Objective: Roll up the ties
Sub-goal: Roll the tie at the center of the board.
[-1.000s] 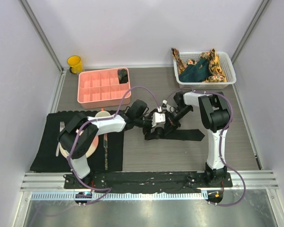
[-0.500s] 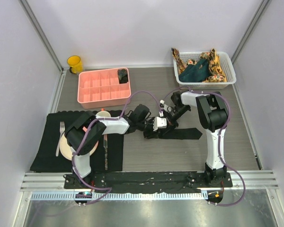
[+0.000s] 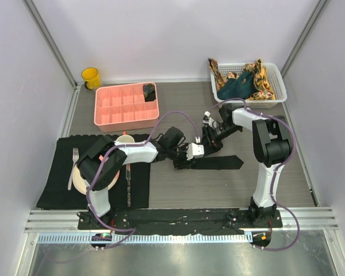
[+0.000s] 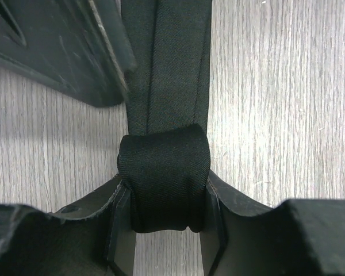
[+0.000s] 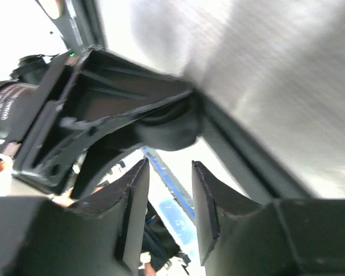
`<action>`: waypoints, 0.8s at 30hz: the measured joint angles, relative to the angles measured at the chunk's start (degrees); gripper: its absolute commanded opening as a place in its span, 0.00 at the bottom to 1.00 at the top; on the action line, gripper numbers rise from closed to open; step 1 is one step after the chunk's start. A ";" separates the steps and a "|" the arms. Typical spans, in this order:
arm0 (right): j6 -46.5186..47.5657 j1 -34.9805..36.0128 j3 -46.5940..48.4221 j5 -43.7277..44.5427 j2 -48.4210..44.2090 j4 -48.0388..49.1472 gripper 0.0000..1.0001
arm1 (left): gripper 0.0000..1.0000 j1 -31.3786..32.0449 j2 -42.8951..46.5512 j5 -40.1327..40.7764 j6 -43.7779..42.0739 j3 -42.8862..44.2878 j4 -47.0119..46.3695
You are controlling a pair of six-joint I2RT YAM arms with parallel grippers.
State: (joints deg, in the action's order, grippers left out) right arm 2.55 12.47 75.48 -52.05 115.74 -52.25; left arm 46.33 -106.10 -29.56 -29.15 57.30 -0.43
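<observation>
A plain black tie (image 3: 221, 163) lies flat across the middle of the table, its left end wound into a small roll (image 4: 164, 172). My left gripper (image 4: 165, 188) is shut on that roll, one finger pressing each side; in the top view the left gripper (image 3: 186, 160) sits at the tie's left end. The unrolled strip (image 4: 169, 63) runs away from it over the wood. My right gripper (image 5: 168, 172) is open with nothing between its fingers, a little behind the roll (image 5: 168, 131); the top view has the right gripper (image 3: 210, 139) just behind the tie. A dark teal tie (image 3: 236, 87) and orange patterned ties (image 3: 265, 81) fill the basket.
The white basket (image 3: 250, 102) stands at the back right. A pink compartment tray (image 3: 118, 112) holding one dark roll (image 3: 149, 91) is at the back left, beside a yellow cup (image 3: 91, 77). A black mat (image 3: 57, 190) at the front left bears a plate (image 3: 80, 183), fork (image 3: 73, 165) and mug (image 3: 125, 139).
My left gripper has closed onto the tie's rolled end. My right gripper has opened and drawn back away from the roll.
</observation>
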 measured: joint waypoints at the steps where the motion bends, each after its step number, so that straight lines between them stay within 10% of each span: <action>1: -0.66 0.31 -0.74 -0.83 -0.81 0.26 0.43 | 0.29 0.11 0.00 0.37 0.04 0.24 0.46; 12: -5.73 4.57 -4.59 -2.97 -0.92 7.15 0.42 | 0.39 0.61 -0.28 1.88 0.63 1.73 2.97; 18: -7.50 4.57 -6.56 -3.26 -0.83 11.87 0.04 | 0.50 0.68 -0.44 2.10 1.05 2.19 3.58; 24: -4.92 4.22 -6.93 -2.43 0.00 11.26 0.01 | 0.71 0.72 -0.66 2.38 2.12 2.69 4.22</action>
State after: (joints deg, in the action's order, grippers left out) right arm -2.37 16.69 68.55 -54.48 115.74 -40.99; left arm 47.05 -106.76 -27.18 -27.03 59.99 3.79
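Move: The left fingers still straddle the rolled end of the tie, right at their tips. For the right hand that roll lies about 3 cm back, 4 cm to the left and 3 cm below. The tie's loose tail runs off rightward, its middle roughly 12 cm right of the roll and level with it; the orange mug stands some 27 cm left of the roll and 8 cm farther out. Right hand sweeps back-left about 4 cm, then sinks and pinches the roll's right edge; left fingers start opening. ##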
